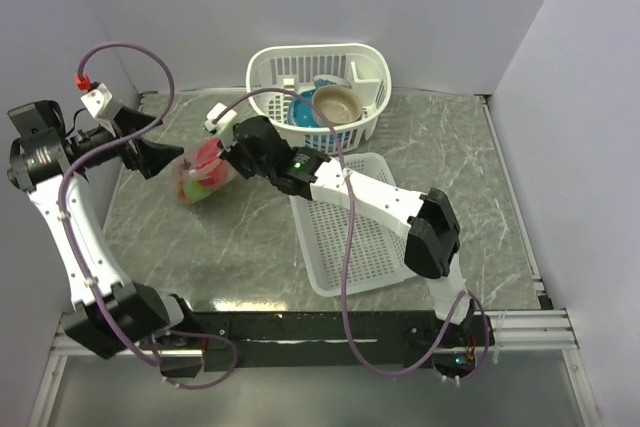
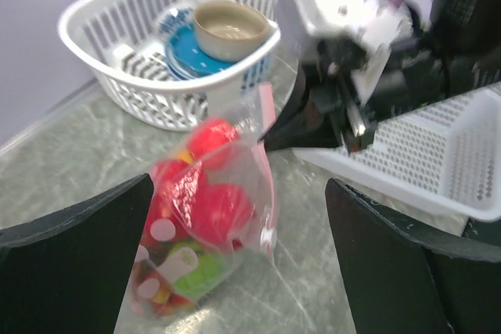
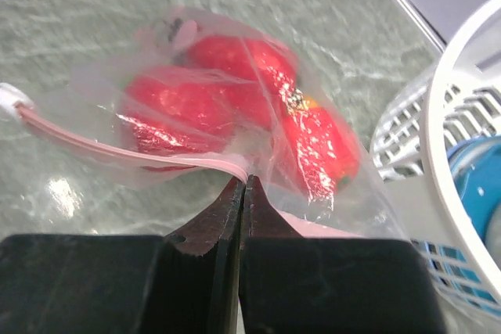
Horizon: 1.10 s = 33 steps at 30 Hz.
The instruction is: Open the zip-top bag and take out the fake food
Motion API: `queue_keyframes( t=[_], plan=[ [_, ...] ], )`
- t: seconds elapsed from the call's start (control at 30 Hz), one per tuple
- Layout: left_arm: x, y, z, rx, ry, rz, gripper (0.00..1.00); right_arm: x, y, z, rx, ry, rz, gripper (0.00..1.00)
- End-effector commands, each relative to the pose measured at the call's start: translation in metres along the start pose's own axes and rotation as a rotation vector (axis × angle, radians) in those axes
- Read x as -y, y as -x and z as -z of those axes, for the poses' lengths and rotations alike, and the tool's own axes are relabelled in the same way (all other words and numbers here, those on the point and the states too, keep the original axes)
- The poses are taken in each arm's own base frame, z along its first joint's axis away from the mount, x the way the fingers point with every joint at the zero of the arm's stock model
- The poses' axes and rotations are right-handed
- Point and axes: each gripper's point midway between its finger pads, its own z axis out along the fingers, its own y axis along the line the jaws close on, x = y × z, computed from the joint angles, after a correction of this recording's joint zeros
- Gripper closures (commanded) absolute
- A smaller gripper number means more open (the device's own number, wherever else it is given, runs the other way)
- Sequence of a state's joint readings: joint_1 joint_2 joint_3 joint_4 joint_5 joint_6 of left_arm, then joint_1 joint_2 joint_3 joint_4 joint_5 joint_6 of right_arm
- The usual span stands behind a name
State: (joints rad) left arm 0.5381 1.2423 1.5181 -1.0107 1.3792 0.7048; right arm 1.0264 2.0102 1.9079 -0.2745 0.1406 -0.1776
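The clear zip-top bag point(image 1: 203, 175) with a pink zip strip point(image 3: 125, 149) stands on the table's left side, full of fake food point(image 2: 215, 209): red, green and orange pieces. My right gripper point(image 3: 244, 181) is shut on the bag's pink zip edge, at the bag's right side in the top view point(image 1: 236, 155). My left gripper point(image 2: 239, 263) is open, its fingers point(image 2: 78, 240) wide apart, both left of the bag, not touching it. In the top view the left gripper point(image 1: 165, 159) sits just left of the bag.
A white basket point(image 1: 318, 92) at the back holds a blue bowl point(image 1: 305, 112) and a tan bowl point(image 1: 337, 102). A flat white mesh tray point(image 1: 355, 232) lies right of the bag, under the right arm. Walls stand close on the left, back and right.
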Motion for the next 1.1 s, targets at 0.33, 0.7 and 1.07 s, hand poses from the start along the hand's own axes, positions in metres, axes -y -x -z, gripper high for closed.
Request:
queue_keyframes(
  t=[0.33,0.7,1.07],
  plan=[
    [0.033,-0.019,-0.009,-0.032,-0.105,-0.083,0.01,0.060,0.086,0.031,0.122,-0.157,-0.083,1.00],
    [0.023,-0.070,-0.039,0.055,0.040,-0.170,0.01,0.072,0.080,0.059,0.079,-0.206,-0.166,1.00],
    [0.009,-0.040,-0.062,0.140,0.004,-0.066,0.01,0.061,0.091,0.075,0.077,-0.175,-0.181,1.00]
  ],
)
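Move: The bag of fake food hangs from the right fingertips, its middle about 9 cm below that hand and 7 cm to its left, neither farther out nor nearer. From the open left hand the bag lies some 5 cm ahead, 4 cm to the right and 20 cm below. Counted from the right hand, the laundry basket stands roughly 19 cm ahead and 19 cm right, 16 cm lower; the white tray is about 9 cm back, 27 cm right and 23 cm lower. The bag's zip edge stays pinched in the shut right fingers, which lift it up and forward about 5 cm, then carry it right with a slight turn clockwise. The wide-open left hand edges back and right, sinks about 12 cm towards the bag's level, then comes forward and part-way up again, its jaws facing the bag without closing. ##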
